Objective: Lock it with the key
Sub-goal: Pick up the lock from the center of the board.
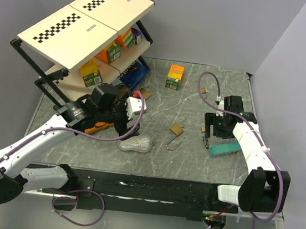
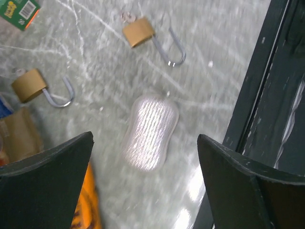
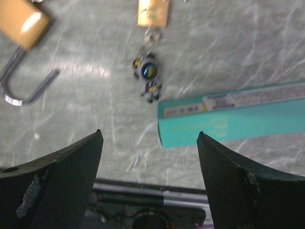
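Note:
A brass padlock (image 1: 176,129) with its shackle swung open lies mid-table; the right wrist view has it at top left (image 3: 23,21). A second brass lock body (image 3: 153,12) shows at that view's top edge, and a ring with a small astronaut charm (image 3: 148,76) hangs from it. The key itself I cannot make out. My right gripper (image 3: 150,138) hovers open just near of the charm, holding nothing, right of the padlock (image 1: 213,136). My left gripper (image 2: 145,143) is open above a clear plastic case (image 2: 150,131). Two open padlocks (image 2: 138,32) (image 2: 28,85) lie beyond it.
A teal box (image 3: 238,119) lies right of my right gripper. A tilted shelf rack (image 1: 95,40) with small boxes fills the back left. An orange-green box (image 1: 174,77) stands at the back. An orange item (image 2: 88,205) lies by my left finger. The black rail (image 1: 149,189) runs along the near edge.

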You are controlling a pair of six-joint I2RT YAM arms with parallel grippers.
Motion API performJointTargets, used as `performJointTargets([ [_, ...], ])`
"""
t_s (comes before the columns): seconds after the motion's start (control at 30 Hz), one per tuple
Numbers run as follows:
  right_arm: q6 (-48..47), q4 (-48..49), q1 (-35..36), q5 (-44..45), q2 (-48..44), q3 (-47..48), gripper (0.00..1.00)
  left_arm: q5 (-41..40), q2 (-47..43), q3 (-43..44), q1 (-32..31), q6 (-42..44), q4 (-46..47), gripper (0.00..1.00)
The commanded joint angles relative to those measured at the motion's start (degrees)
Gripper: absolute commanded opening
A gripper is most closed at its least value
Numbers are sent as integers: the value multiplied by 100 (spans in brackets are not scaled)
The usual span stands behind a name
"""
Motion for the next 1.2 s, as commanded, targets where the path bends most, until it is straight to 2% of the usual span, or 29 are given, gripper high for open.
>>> performJointTargets([
  [0.0,451,868,-37,388,333,-1,87,-49,-95,-476,-71,-965,1597,96],
  [0.1,451,1044,-37,335,729,42,86,-251,-78,-784,-97,-1203,2151,96],
  [0.23,610,1009,-37,160,1256,244,83,-488,159,-926,-97,-1326,2443,96],
  [0.4,636,1176,-28,159,1520,333,80,-436,493,-716,-97,-1335,2321,96],
  [0.67,732,1492,51,186,2109,420,75,-919,590,-610,-97,-1063,2206,96],
  [0.93,741,1703,121,326,2592,649,70,-1148,687,-557,-106,-1598,2276,96],
  [1.03,759,1704,130,282,2777,780,68,-1472,696,-575,-97,-1844,2400,96],
  [1.17,733,1800,183,318,2979,860,66,-1736,775,-505,-106,-1792,2417,96],
])
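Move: The small lock lies about 10 cm ahead of the right hand, 1 cm left and 11 below; its keychain figure is 5 cm nearer, the teal box some 3 cm ahead and 7 right. The left hand has the middle lock roughly 12 cm ahead, 18 right, 24 below; the clear case is 5 cm ahead, 3 right, and the far lock 26 ahead, 4 right. Right sinks and reaches some 8 cm forward towards the small lock, narrowing; left goes forward-down towards middle lock. ##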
